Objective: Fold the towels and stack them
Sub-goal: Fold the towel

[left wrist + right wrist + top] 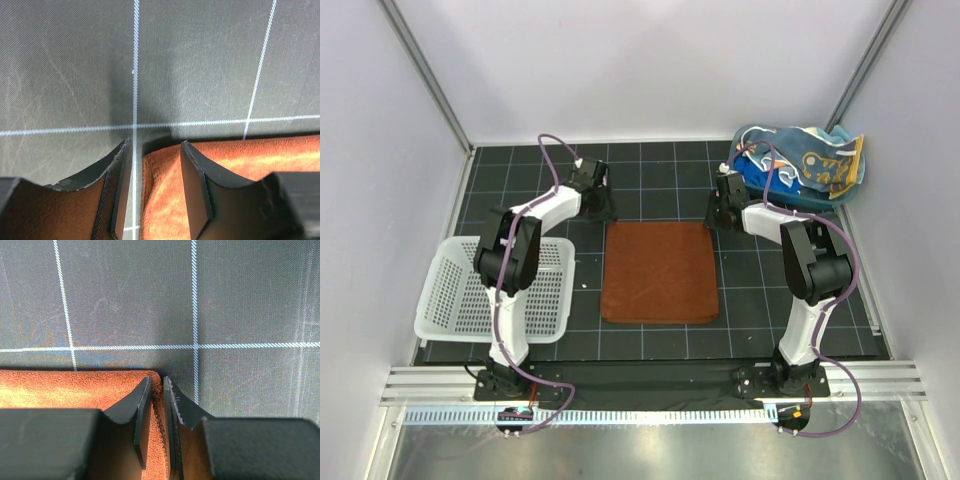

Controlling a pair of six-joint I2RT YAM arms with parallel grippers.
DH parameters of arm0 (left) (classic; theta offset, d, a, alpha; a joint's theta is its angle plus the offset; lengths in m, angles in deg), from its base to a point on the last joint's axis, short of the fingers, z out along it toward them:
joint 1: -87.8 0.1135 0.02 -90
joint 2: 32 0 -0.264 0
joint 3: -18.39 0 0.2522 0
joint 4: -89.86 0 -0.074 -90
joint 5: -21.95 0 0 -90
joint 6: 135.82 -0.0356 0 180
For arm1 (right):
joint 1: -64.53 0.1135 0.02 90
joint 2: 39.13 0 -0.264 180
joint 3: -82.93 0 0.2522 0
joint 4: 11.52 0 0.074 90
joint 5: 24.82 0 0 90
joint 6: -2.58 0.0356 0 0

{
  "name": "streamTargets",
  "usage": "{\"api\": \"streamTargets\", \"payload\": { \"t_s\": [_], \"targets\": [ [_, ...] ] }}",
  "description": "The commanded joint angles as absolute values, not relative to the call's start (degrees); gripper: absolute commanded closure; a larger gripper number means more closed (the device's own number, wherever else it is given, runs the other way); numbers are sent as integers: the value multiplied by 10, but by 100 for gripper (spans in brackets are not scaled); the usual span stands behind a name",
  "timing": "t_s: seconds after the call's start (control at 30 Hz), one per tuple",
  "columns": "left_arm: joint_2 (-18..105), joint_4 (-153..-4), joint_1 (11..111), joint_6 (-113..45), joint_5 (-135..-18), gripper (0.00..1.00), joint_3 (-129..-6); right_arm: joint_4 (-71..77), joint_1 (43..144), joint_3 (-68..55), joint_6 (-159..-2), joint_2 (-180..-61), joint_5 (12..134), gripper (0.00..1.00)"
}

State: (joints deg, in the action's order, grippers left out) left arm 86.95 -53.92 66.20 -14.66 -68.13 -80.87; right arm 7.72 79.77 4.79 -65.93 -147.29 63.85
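Note:
A rust-brown towel (pixel 660 272) lies flat on the black gridded mat between the two arms. My left gripper (pixel 598 206) is down at its far left corner. In the left wrist view that gripper (pixel 154 150) is open, its fingers standing apart astride the towel's (pixel 250 156) left edge. My right gripper (pixel 718 216) is at the far right corner. The right wrist view shows this gripper (pixel 157 383) slightly open, with its fingers astride the towel's right edge. More towels (pixel 815 160), light blue with yellow marks, are heaped at the back right.
A white mesh basket (pixel 495 290) sits at the left by the left arm's elbow. The heaped towels rest in a blue tub (pixel 770 185) in the back right corner. White walls and metal posts close in the mat on three sides.

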Motion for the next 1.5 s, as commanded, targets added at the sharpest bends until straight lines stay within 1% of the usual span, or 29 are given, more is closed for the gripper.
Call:
{"api": "streamTargets", "payload": {
  "t_s": [0.0, 0.23, 0.43, 0.67, 0.93, 1.03, 1.3, 1.4, 1.47],
  "targets": [
    [825, -536, 665, -153, -679, 53, -797, 78, 796, 34, -662, -1480, 641, 78],
    [818, -547, 665, -154, -702, 53, -768, 80, 796, 32, -662, -1483, 642, 78],
    [828, -547, 665, -156, -705, 53, -768, 82, 796, 31, -662, -1483, 644, 78],
    [855, -522, 663, -158, -685, 65, -788, 84, 796, 27, -661, -1485, 645, 79],
    [874, -505, 658, -163, -652, 66, -795, 84, 796, 25, -662, -1486, 644, 79],
    [885, -505, 657, -163, -657, 70, -803, 83, 795, 25, -662, -1488, 644, 79],
    [893, -514, 655, -159, -657, 72, -790, 87, 795, 23, -663, -1490, 645, 79],
    [889, -522, 654, -159, -654, 74, -782, 87, 796, 22, -664, -1490, 663, 79],
    [893, -523, 654, -158, -653, 83, -786, 87, 796, 20, -664, -1493, 665, 80]
  ]
}}
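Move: The towel's far left corner lies about 2 cm back and 2 cm below the left hand, between its half-open fingers; the towel's middle is some 12 cm back and 10 cm right of that hand, the white basket about 15 cm back and 22 cm left. The right hand already has the towel's far right corner between its fingertips, with the far left corner about 20 cm to its left and level with it, and the blue basket some 13 cm ahead and 18 cm right. The left fingers close on the towel's far left corner and pinch it: the hand draws back about 2 cm and sinks a little, then narrows its fingers while easing forward about 1 cm, close above the table. The right hand stays in place and keeps hold of the far right corner. ##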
